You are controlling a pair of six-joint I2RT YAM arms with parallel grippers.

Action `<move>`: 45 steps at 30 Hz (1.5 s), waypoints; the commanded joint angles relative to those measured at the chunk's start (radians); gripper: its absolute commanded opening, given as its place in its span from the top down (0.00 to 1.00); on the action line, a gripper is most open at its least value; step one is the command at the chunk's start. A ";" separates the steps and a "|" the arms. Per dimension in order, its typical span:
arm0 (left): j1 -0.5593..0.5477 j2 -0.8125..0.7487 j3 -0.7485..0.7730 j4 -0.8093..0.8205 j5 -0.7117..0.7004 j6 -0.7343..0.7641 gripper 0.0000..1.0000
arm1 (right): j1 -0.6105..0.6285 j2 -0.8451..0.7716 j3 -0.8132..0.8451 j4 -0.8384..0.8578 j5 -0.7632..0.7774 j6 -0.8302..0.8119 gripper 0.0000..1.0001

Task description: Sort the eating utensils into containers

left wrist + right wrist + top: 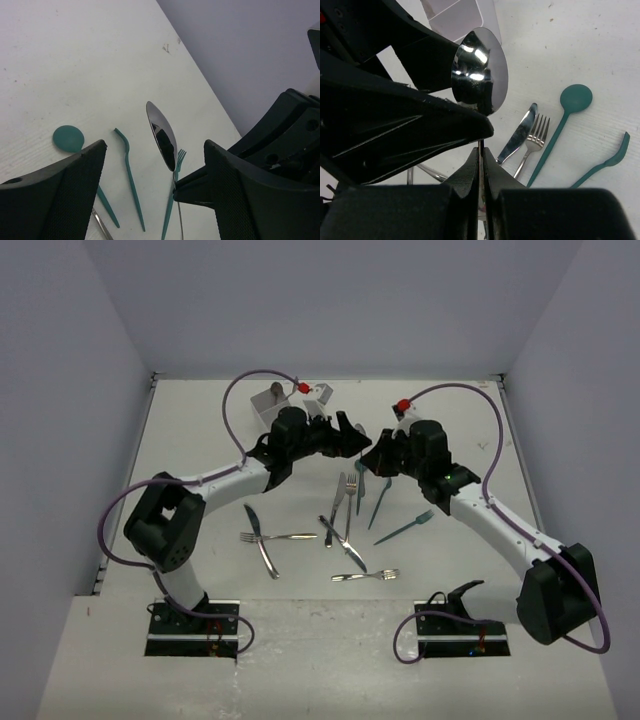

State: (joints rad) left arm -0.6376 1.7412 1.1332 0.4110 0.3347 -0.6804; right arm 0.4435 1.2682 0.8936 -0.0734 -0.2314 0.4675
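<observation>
My right gripper point(481, 152) is shut on the handle of a silver spoon point(480, 70) and holds it above the table, bowl up. My left gripper point(155, 147) is open, and the spoon's bowl point(161, 135) stands between its wide-apart fingers without touching them. The two grippers meet at the table's middle, left point(352, 438) and right point(378, 455). The white organiser point(275, 400) stands at the back, behind the left arm, and also shows in the right wrist view point(465, 17). Other utensils lie on the table below.
A teal spoon point(68, 138), teal knife point(129, 175) and teal fork point(172, 195) lie under the grippers. A silver knife point(520, 132) and fork point(534, 135) lie beside them. More silver utensils point(265, 538) and a fork point(365, 576) lie nearer the bases.
</observation>
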 commanded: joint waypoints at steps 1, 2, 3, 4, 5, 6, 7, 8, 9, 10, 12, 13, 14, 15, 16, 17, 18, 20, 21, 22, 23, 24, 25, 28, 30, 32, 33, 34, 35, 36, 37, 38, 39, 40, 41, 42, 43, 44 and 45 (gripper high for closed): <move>-0.014 0.003 -0.001 0.035 -0.079 -0.033 0.20 | 0.009 -0.024 0.045 0.058 -0.022 0.019 1.00; -0.014 0.006 -0.001 0.037 -0.074 -0.037 0.24 | 0.009 -0.024 0.050 0.060 -0.020 0.020 1.00; -0.014 0.009 -0.001 0.046 -0.062 -0.039 0.33 | 0.011 -0.017 0.054 0.063 -0.022 0.022 1.00; -0.014 0.015 0.002 0.051 -0.050 -0.041 0.39 | 0.012 -0.012 0.059 0.061 -0.014 0.026 1.00; -0.017 0.017 -0.001 0.061 -0.030 -0.042 0.53 | 0.014 -0.007 0.068 0.063 -0.011 0.029 1.00; -0.017 0.020 -0.004 0.075 -0.017 -0.038 0.58 | 0.014 0.005 0.074 0.061 -0.009 0.030 1.00; -0.019 0.021 -0.007 0.084 -0.005 -0.036 0.63 | 0.015 0.011 0.080 0.063 0.001 0.030 1.00; -0.019 0.021 -0.010 0.098 0.013 -0.031 0.75 | 0.015 0.016 0.088 0.066 0.004 0.030 1.00; -0.019 0.020 -0.012 0.104 0.024 -0.021 0.80 | 0.017 0.025 0.091 0.067 0.010 0.031 1.00; -0.020 0.020 -0.012 0.101 0.027 -0.019 0.83 | 0.017 0.029 0.096 0.067 0.020 0.031 1.00; -0.019 0.018 -0.006 0.107 0.044 0.010 0.91 | 0.015 0.042 0.114 0.067 0.024 0.026 1.00; -0.019 0.018 -0.003 0.109 0.053 0.018 0.97 | 0.017 0.049 0.122 0.067 0.021 0.025 1.00; -0.019 0.018 -0.003 0.110 0.056 0.021 1.00 | 0.017 0.051 0.122 0.067 0.021 0.023 1.00; -0.019 0.017 -0.001 0.117 0.058 0.031 1.00 | 0.015 0.054 0.123 0.067 0.021 0.026 1.00; -0.017 0.015 -0.003 0.138 0.076 0.041 1.00 | 0.017 0.056 0.126 0.067 0.020 0.026 1.00; -0.013 0.014 -0.001 0.141 0.078 0.054 1.00 | 0.017 0.056 0.139 0.060 0.023 0.028 1.00; -0.007 0.011 0.008 0.144 0.079 0.102 1.00 | 0.017 0.053 0.145 0.046 0.021 0.029 0.91; 0.041 0.004 0.020 0.149 0.096 0.180 1.00 | 0.015 0.033 0.154 0.015 0.011 0.030 0.38; 0.073 0.001 0.022 0.159 0.099 0.230 1.00 | 0.017 0.022 0.153 0.011 -0.002 0.031 0.27; 0.107 0.001 0.017 0.216 0.137 0.235 1.00 | 0.017 0.008 0.145 0.009 -0.005 0.036 0.11; 0.196 0.009 0.019 0.247 0.171 0.225 1.00 | 0.015 -0.018 0.125 0.007 0.001 0.043 0.01; 0.246 0.030 0.037 0.283 0.222 0.223 1.00 | 0.015 -0.027 0.114 0.007 0.012 0.051 0.01; 0.327 0.040 0.051 0.325 0.274 0.222 1.00 | 0.014 -0.033 0.099 -0.005 0.024 0.051 0.01; 0.426 0.066 0.123 0.367 0.351 0.316 1.00 | 0.006 -0.039 0.067 -0.017 0.070 0.056 0.01; 0.467 0.090 0.199 0.339 0.375 0.430 1.00 | 0.000 -0.033 0.054 -0.017 0.075 0.063 0.01; 0.490 0.119 0.261 0.301 0.400 0.494 1.00 | -0.003 -0.029 0.053 -0.022 0.083 0.068 0.01; 0.498 0.156 0.325 0.243 0.405 0.566 1.00 | -0.006 -0.021 0.053 -0.023 0.089 0.069 0.01; 0.507 0.178 0.356 0.201 0.394 0.605 1.00 | -0.008 -0.021 0.051 -0.026 0.101 0.071 0.01; 0.510 0.220 0.419 0.122 0.386 0.690 1.00 | -0.011 -0.021 0.050 -0.026 0.110 0.075 0.01; 0.512 0.239 0.442 0.103 0.363 0.737 1.00 | -0.012 -0.020 0.048 -0.026 0.116 0.074 0.01; 0.513 0.254 0.453 0.092 0.360 0.764 1.00 | -0.014 -0.018 0.045 -0.031 0.132 0.074 0.01; 0.515 0.267 0.462 0.086 0.354 0.789 1.00 | -0.015 -0.017 0.045 -0.035 0.141 0.076 0.01; 0.516 0.290 0.470 0.078 0.349 0.824 1.00 | -0.019 -0.016 0.045 -0.040 0.148 0.076 0.01; 0.518 0.297 0.471 0.075 0.351 0.837 1.00 | -0.020 -0.012 0.047 -0.057 0.156 0.076 0.01; 0.520 0.307 0.471 0.074 0.352 0.858 1.00 | -0.020 -0.013 0.047 -0.065 0.176 0.074 0.01; 0.520 0.325 0.471 0.065 0.360 0.872 1.00 | -0.023 -0.012 0.047 -0.071 0.185 0.074 0.01; 0.521 0.334 0.471 0.049 0.356 0.893 1.00 | -0.022 -0.013 0.050 -0.092 0.197 0.074 0.01; 0.520 0.349 0.473 0.040 0.356 0.925 1.00 | -0.022 -0.015 0.051 -0.103 0.217 0.077 0.01; 0.520 0.357 0.473 0.013 0.333 0.947 1.00 | -0.023 -0.016 0.048 -0.114 0.221 0.074 0.01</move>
State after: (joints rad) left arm -0.1242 2.0686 1.5757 0.4908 0.6773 0.1272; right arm 0.4248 1.2545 0.9413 -0.1471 -0.0731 0.5339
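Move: The spoon stands upright in the right hand's closed fingers, its neck about 2 cm above that hand's point; that neck lies between the left hand's open fingers, within about 1 cm to the right. The container, already holding two spoons at its far end, lies some 20 cm ahead, 20 cm left and 15 cm below the left hand. The green spoon lies about 20 cm below the left hand, 1 cm ahead and 1 cm right; the silver fork some 4 cm nearer the base than the left hand and 2 cm left, equally low. The spoon changes hands: the left fingers shut on it just below the bowl, nearly in place, then the right fingers open wide after a 1-2 cm forward nudge, and that hand rises and settles back close by. Gripping the spoon, the left hand swings forward and left, each about 20 cm, to the container's far end, rising then starting down, rolling some 50 degrees on the way. ##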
